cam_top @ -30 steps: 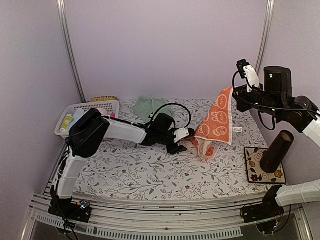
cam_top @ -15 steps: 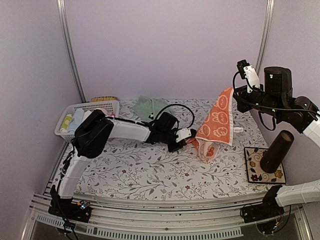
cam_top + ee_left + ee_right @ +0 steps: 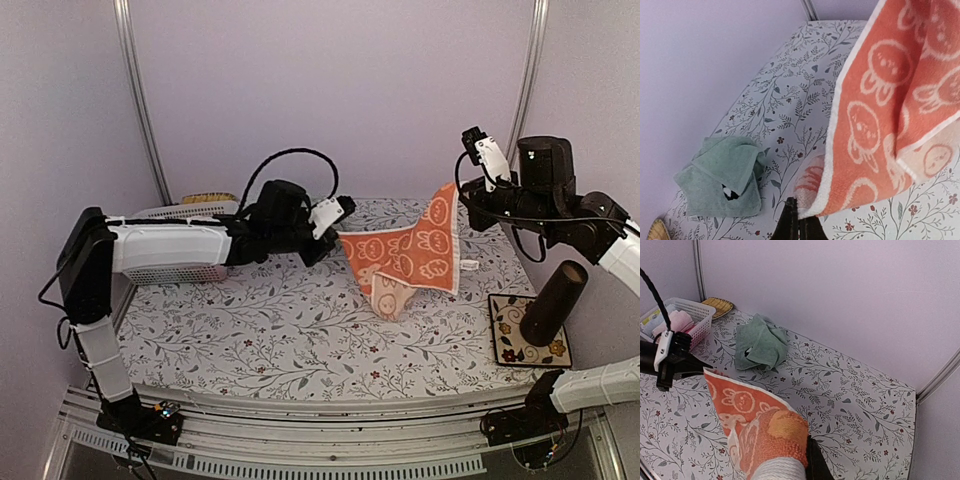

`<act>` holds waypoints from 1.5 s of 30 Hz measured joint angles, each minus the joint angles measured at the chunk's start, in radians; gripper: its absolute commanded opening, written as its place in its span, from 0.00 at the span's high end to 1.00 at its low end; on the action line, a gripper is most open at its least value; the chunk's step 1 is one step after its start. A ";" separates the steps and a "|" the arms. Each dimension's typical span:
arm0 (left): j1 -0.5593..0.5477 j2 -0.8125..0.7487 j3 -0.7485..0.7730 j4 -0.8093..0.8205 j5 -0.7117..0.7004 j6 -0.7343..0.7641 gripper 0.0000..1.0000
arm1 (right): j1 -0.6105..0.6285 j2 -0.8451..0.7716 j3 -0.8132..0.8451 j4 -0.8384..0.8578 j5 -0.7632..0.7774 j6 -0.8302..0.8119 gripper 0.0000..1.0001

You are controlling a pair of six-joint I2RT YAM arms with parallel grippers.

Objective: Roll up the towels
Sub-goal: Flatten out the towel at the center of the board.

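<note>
The orange-salmon towel [image 3: 400,258] with a cream bunny pattern hangs spread in the air over the mat, held between both arms. My left gripper [image 3: 337,222] is shut on its left corner, and the white hem runs into the tips of the left gripper [image 3: 799,216]. My right gripper [image 3: 457,196] is shut on the upper right corner. In the right wrist view the cloth [image 3: 777,435] bunches over the right gripper [image 3: 804,452]. The mint green towel [image 3: 722,181] lies crumpled on the mat at the back [image 3: 760,342]. The left arm hides it in the top view.
A white lattice basket [image 3: 684,319] with items inside stands at the back left, half behind the left arm [image 3: 185,212]. A woven yellow piece [image 3: 718,304] lies beyond it. At the right, a dark cylinder [image 3: 556,300] stands on a flowered tile [image 3: 505,335].
My left gripper closed on the towel's lower corner, then rose and swung left, pulling the hanging towel out wide. The right gripper shifted slightly left.
</note>
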 measured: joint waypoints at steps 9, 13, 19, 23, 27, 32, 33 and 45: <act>-0.039 -0.303 -0.207 -0.101 -0.178 -0.172 1.00 | 0.024 0.016 -0.013 -0.026 0.002 -0.066 0.98; -0.073 -0.416 -0.306 -0.188 -0.279 -0.256 1.00 | 0.057 -0.002 -0.060 -0.034 0.020 -0.082 0.98; -0.162 -0.603 -0.368 -0.311 -0.425 -0.370 1.00 | 0.115 -0.028 -0.095 -0.093 0.031 -0.094 0.98; -0.224 -0.761 -0.395 -0.346 -0.468 -0.429 1.00 | 0.171 -0.044 -0.112 -0.106 0.031 -0.099 0.96; -0.233 -0.843 -0.425 -0.337 -0.503 -0.465 1.00 | 0.190 -0.052 -0.167 -0.094 0.058 -0.130 0.76; -0.232 -0.711 -0.438 -0.344 -0.576 -0.520 1.00 | 0.193 0.050 -0.209 -0.089 0.136 -0.143 0.37; -0.231 -0.677 -0.445 -0.346 -0.583 -0.531 1.00 | 0.193 0.079 -0.218 -0.087 0.151 -0.140 0.28; -0.229 -0.554 -0.550 -0.321 -0.660 -0.627 1.00 | 0.103 0.151 -0.239 -0.050 0.061 0.036 0.05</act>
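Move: Both hands already hold the orange towel by its corners; the middle of the board, where it is to lie, is about 13 cm back, 3 cm left and 18 cm below the left hand, and 5 cm back, 27 cm left and 36 cm below the right. The green towel lies roughly 20 cm ahead, 8 cm left of the left hand; the basket's middle is about 41 cm left, 8 ahead. The flowered tray is some 22 cm right, 5 cm back of the right hand. Keeping its pinch, the left hand draws its corner about 16 cm left and 12 cm back, swinging up well above its starting height and dropping again to finish a little lower, while it turns some 35 degrees counter-clockwise. The right hand eases back a few centimetres as it sinks, then drops faster and slightly forward to end about 16 cm lower, rolling its left side down and partly back, and opens wide on the way down to let go of its corner over the board. ##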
